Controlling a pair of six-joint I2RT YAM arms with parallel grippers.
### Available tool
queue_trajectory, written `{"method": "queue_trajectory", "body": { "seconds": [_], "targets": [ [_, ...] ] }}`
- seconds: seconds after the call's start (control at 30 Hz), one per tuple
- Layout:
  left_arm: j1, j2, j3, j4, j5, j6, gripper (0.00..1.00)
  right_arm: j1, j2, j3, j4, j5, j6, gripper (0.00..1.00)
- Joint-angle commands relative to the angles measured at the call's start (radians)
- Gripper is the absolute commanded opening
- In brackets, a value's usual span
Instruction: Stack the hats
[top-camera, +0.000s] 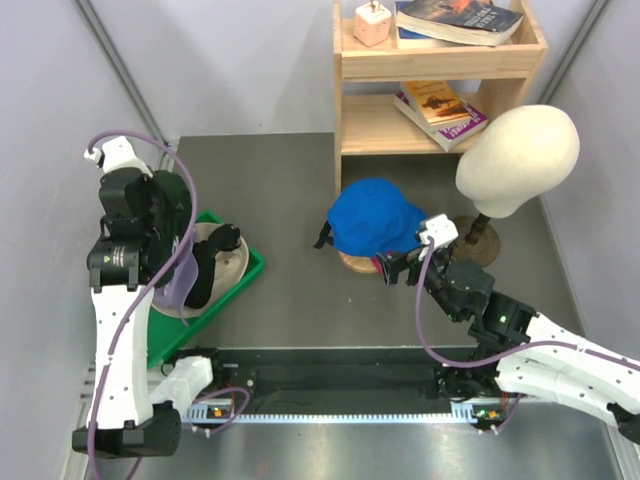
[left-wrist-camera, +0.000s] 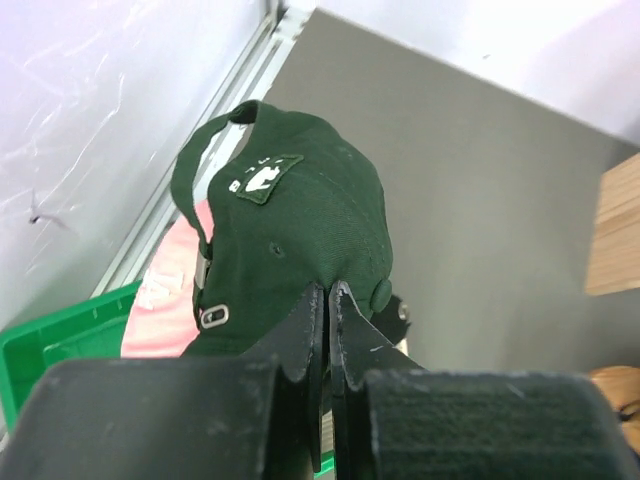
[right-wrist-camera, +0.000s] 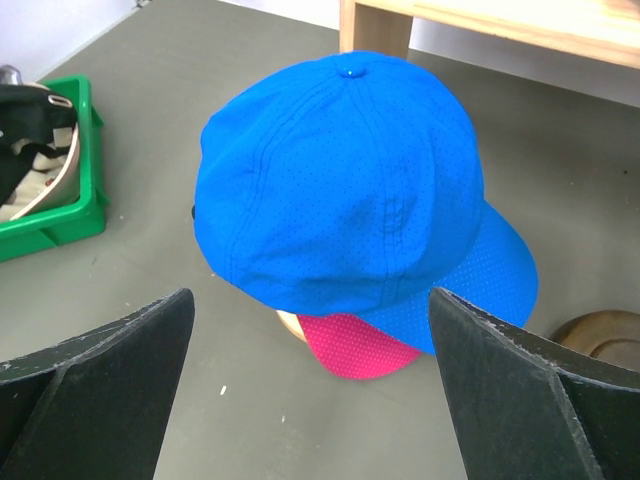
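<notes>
A dark cap with a white logo (left-wrist-camera: 290, 220) is held up over the green tray (left-wrist-camera: 60, 340), above a pale pink cap (left-wrist-camera: 165, 300). My left gripper (left-wrist-camera: 329, 290) is shut on the dark cap's crown fabric, next to its top button. From above, that cap (top-camera: 215, 260) shows beside the left wrist. A blue cap (right-wrist-camera: 340, 180) sits over a bright pink hat (right-wrist-camera: 360, 345) on a round wooden stand (top-camera: 355, 264). My right gripper (right-wrist-camera: 310, 300) stands wide open just short of the blue cap (top-camera: 372, 218), touching nothing.
A cream mannequin head (top-camera: 520, 160) on a brown base (top-camera: 478, 240) stands right of the stacked hats. A wooden shelf (top-camera: 440, 80) with books is at the back. The green tray (top-camera: 245, 272) sits at the left by the wall.
</notes>
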Motion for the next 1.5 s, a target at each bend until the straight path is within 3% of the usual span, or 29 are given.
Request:
{"method": "queue_trajectory", "body": {
  "seconds": [0.0,0.23,0.37,0.67,1.2,1.47],
  "targets": [
    [0.001,-0.039,0.082,0.042,0.043,-0.021,0.0,-0.012,0.011,0.026,0.014,0.001,0.0,1.0],
    [0.001,-0.09,0.126,0.026,0.033,-0.025,0.0,-0.011,0.023,0.023,0.012,-0.009,0.009,1.0],
    [0.001,-0.139,0.054,0.043,-0.123,-0.001,0.0,-0.011,0.026,0.023,0.011,-0.017,0.012,1.0],
    [0.001,-0.194,-0.073,0.081,-0.189,0.016,0.0,-0.011,0.016,0.026,-0.011,-0.019,0.018,1.0],
    [0.001,-0.128,0.203,0.06,0.078,-0.068,0.0,-0.011,0.02,0.072,-0.006,-0.038,0.034,1.0],
    [0.001,-0.042,0.264,0.164,0.334,-0.212,0.0,-0.011,0.02,0.092,0.133,-0.213,0.173,1.0]
  ]
}}
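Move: The left hand already holds the green cap clear of the green bin, with the pink cap seeming to hang from it, some 15 cm below the hand and 3 cm to its left. The blue hat on the wooden stand lies about 43 cm to the right, 4 cm ahead and 14 cm lower. The bin's middle is about 9 cm back, 3 cm right and 28 cm down. From the right hand, the blue hat is roughly 11 cm ahead, 5 cm left, 5 cm lower. Keeping its shut pinch on the green cap, the left hand lifts about 5 cm while easing back some 5 cm, then dips about 3 cm towards the bin and rises again. This second lift carries it about 10 cm higher, away from the bin, with the fingers tipping up some 20 degrees, and at the end it starts swinging right and slightly forward. ##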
